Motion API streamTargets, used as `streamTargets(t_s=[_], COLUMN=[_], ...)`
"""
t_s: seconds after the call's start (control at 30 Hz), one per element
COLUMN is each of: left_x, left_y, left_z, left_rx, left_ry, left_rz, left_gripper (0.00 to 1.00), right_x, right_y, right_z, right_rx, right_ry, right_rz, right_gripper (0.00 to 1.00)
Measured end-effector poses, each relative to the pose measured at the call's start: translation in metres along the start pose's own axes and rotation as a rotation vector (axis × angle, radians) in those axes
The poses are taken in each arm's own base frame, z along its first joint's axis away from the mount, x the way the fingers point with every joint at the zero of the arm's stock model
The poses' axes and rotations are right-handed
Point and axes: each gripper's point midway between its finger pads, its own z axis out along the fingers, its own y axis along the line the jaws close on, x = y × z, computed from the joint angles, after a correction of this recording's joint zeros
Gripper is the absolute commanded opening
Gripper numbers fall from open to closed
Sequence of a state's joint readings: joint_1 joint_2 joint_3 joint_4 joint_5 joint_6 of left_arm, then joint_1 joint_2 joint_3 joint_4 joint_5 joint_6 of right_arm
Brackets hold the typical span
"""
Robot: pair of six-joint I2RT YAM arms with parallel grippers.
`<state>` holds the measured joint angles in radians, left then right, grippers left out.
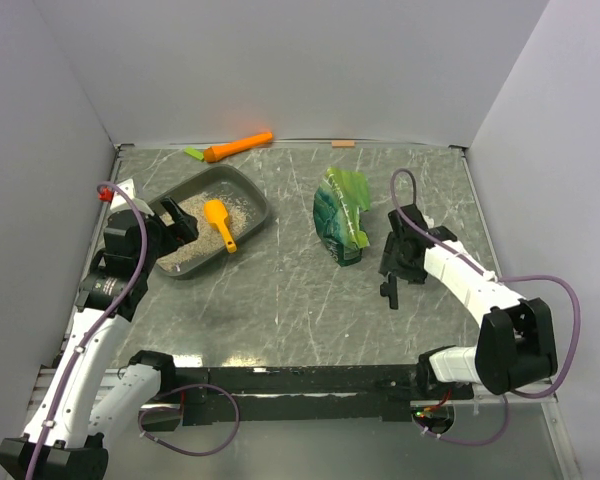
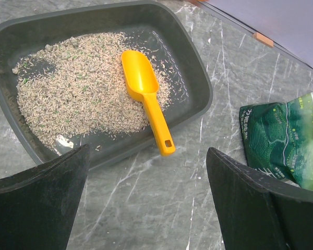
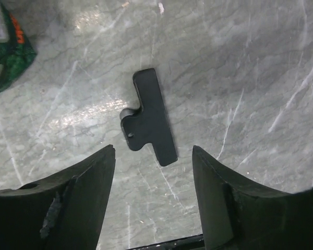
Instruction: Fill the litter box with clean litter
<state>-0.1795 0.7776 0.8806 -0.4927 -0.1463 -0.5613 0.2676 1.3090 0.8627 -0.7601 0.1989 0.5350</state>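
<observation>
The dark grey litter box (image 1: 253, 197) (image 2: 198, 78) sits at the left of the table. A loose layer of beige clean litter (image 1: 202, 238) (image 2: 78, 94) covers its floor. A yellow scoop (image 1: 219, 222) (image 2: 144, 91) lies in it, handle over the near rim. My left gripper (image 1: 182, 222) (image 2: 148, 156) hovers at the box's near-left side, open and empty. The green litter bag (image 1: 340, 213) (image 2: 289, 140) lies mid-table. My right gripper (image 1: 395, 262) (image 3: 154, 148) stands open over a black clip (image 1: 390, 292) (image 3: 148, 117) that lies flat on the table, touching neither finger.
An orange carrot-shaped item (image 1: 238, 146) and a small green piece (image 1: 194, 153) lie by the back wall. A small tan block (image 1: 342, 144) sits at the back edge. White walls close in the table on three sides.
</observation>
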Motion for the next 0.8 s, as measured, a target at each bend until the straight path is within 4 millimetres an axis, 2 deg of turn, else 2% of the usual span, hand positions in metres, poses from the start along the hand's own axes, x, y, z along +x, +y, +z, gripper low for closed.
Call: streamTargets(t_s=[0.1, 0.27, 0.4, 0.7, 0.8], left_x=[0.000, 0.001, 0.004, 0.016, 0.022], left_y=[0.000, 0.001, 0.001, -0.006, -0.011], left_z=[0.000, 0.002, 0.004, 0.009, 0.009], left_rx=[0.000, -0.004, -0.008, 0.042, 0.077], left_ry=[0.001, 0.007, 0.016, 0.071, 0.093], left_rz=[0.000, 0.001, 0.003, 0.023, 0.032], left_gripper=[0.97, 0.97, 0.97, 0.97, 0.97], right_x=[-0.013, -0.061, -0.091, -0.141, -0.163], right_y=[0.009, 0.036, 0.048, 0.089, 0.093], right_z=[-0.009, -0.034, -0.048, -0.065, -0.065], right_rx=[-0.038, -0.186, -0.308, -0.581, -0.660], right_ry=[-0.028, -0.153, -0.241, -0.347, -0.378], right_rz=[0.006, 0.056, 0.118, 0.167, 0.227], right_gripper=[0.70, 0.70, 0.66, 0.70, 0.73])
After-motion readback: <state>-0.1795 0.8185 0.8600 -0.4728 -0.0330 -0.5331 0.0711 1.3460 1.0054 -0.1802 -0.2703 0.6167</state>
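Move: The right hand, low over the table, has the green litter bag about 12 cm ahead, 11 cm to its left, its middle some 5 cm higher. The black clip lies roughly 2 cm ahead, 2 cm left and 3 cm below; the litter box is about 15 cm ahead, 35 cm left, level in height. From the left hand the bag is some 9 cm ahead, 30 cm right and 13 cm down. The open right hand leaves the clip, going 15 cm forward and 13 up, swinging its fingers towards the bag. ##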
